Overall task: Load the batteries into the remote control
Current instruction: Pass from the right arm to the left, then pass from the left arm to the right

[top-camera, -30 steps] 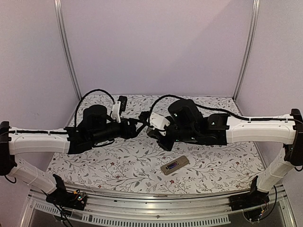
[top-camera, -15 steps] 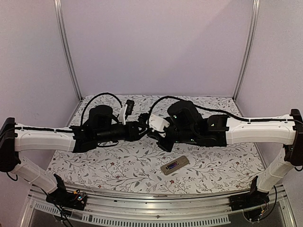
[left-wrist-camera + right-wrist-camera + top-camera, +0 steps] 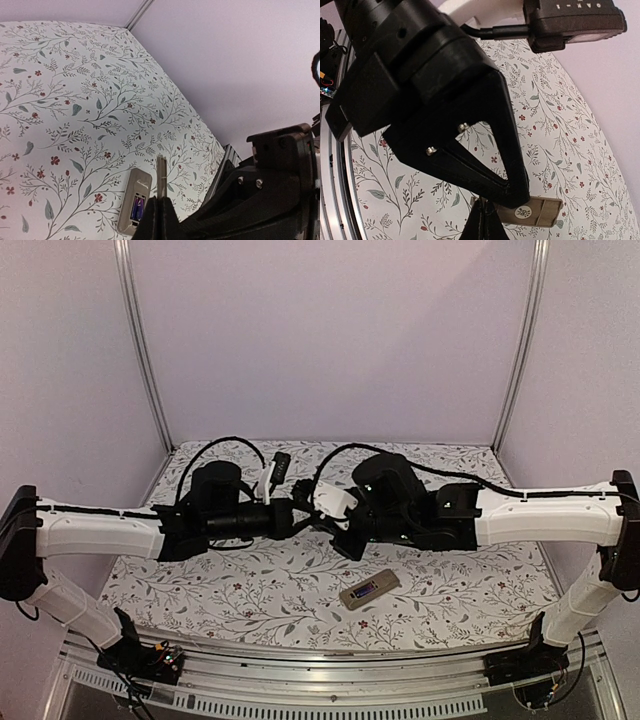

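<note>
The remote control (image 3: 369,590) lies back up on the floral table, near the front and right of centre. Its battery bay is uncovered, and the batteries (image 3: 136,207) show as a blue-purple pair inside the grey-tan back (image 3: 131,187). Above the table's middle the two arms meet tip to tip. My right gripper (image 3: 483,207) is shut on one end of a thin tan battery cover (image 3: 542,212) with a round sticker. My left gripper (image 3: 160,200) is shut on the same cover (image 3: 161,175), seen edge-on there. Its black fingers (image 3: 490,125) fill the right wrist view.
The floral cloth (image 3: 250,590) covers the table. A metal rail (image 3: 330,660) runs along the near edge, and purple walls with two upright posts (image 3: 140,340) close in the back and sides. Black cables (image 3: 215,440) loop above both wrists.
My left arm has slid right to meet the right gripper, and its jaws have closed on the cover. The right arm and the remote have hardly moved.
</note>
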Motion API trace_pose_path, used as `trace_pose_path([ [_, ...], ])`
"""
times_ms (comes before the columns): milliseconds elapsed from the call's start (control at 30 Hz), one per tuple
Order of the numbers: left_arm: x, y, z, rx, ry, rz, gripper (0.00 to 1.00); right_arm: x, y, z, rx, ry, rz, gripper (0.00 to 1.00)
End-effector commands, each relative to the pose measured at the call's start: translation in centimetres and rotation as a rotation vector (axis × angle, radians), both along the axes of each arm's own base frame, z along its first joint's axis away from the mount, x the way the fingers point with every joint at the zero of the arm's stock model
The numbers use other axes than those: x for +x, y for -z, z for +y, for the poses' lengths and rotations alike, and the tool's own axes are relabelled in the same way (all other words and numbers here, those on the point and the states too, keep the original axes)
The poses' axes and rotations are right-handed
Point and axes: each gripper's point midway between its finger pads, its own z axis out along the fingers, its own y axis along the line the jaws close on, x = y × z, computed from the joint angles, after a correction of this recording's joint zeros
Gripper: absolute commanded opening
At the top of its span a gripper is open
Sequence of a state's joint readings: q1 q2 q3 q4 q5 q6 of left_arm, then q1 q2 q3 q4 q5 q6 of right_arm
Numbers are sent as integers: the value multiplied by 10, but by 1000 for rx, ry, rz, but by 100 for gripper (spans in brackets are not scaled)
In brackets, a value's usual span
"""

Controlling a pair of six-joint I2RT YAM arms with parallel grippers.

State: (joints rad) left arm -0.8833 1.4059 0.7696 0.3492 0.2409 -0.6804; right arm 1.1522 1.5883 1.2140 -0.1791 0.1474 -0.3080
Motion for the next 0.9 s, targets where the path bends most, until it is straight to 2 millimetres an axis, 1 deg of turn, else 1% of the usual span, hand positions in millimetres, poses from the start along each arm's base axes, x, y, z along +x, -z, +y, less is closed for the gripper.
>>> trace_pose_path([
  [0,5,0,7,19,-10,-32,0,-2,-1,-4,5,9,-3,11],
  [67,10,-1,11,52,-32,-71,0,-6,-7,-3,21,5,20,29],
  [133,17,-2,20,114,-71,-141,0,-9,-16,-5,55,3,50,36],
  [200,25,-5,31,191,-113,-251,0,-11,-34,-12,126,-7,117,43],
  [233,28,-8,36,235,-140,-312,0,-11,-43,-18,166,-21,164,48],
  [300,34,-14,48,348,-190,-463,0,-2,-59,-36,257,-27,295,56],
  [367,31,-22,50,446,-212,-616,0,13,-61,-54,336,54,467,57],
  [433,23,-28,48,548,-242,-772,0,29,-56,-65,377,163,584,57],
  [467,18,-30,47,595,-263,-841,0,34,-55,-68,395,198,628,58],
  [567,3,-35,46,705,-325,-1040,0,33,-59,-60,460,236,775,62],
  [633,-12,-33,46,766,-337,-1185,0,32,-60,-55,484,249,839,62],
  [733,-27,-42,46,825,-385,-1400,0,29,-60,-52,500,257,897,59],
  [767,-32,-56,49,808,-454,-1469,0,28,-59,-53,501,260,905,59],
  [800,-36,-60,50,874,-481,-1568,0,27,-57,-53,498,261,910,59],
  [867,-42,-67,50,952,-566,-1708,0,24,-50,-52,490,256,925,59],
])
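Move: Both grippers are already shut on the thin battery cover, whose middle is about 2 cm to the right of the left hand point and 1 cm ahead of it, and roughly 1 cm ahead and 1 cm left of the right hand point. The open remote lies on the table, for the left hand about 11 cm right, 3 cm back and 20 cm down; for the right hand also some 11 cm right, about level fore and aft, 20 cm below. Rightward, up and forward, the right hand opens its fingers and backs off the battery cover by about 10 cm, then eases back a little. The left, still pinching the cover, draws left, up and forward, then swings back and down; it rolls about 90 degrees clockwise as seen from behind the hand, its fingers turning more forward. ##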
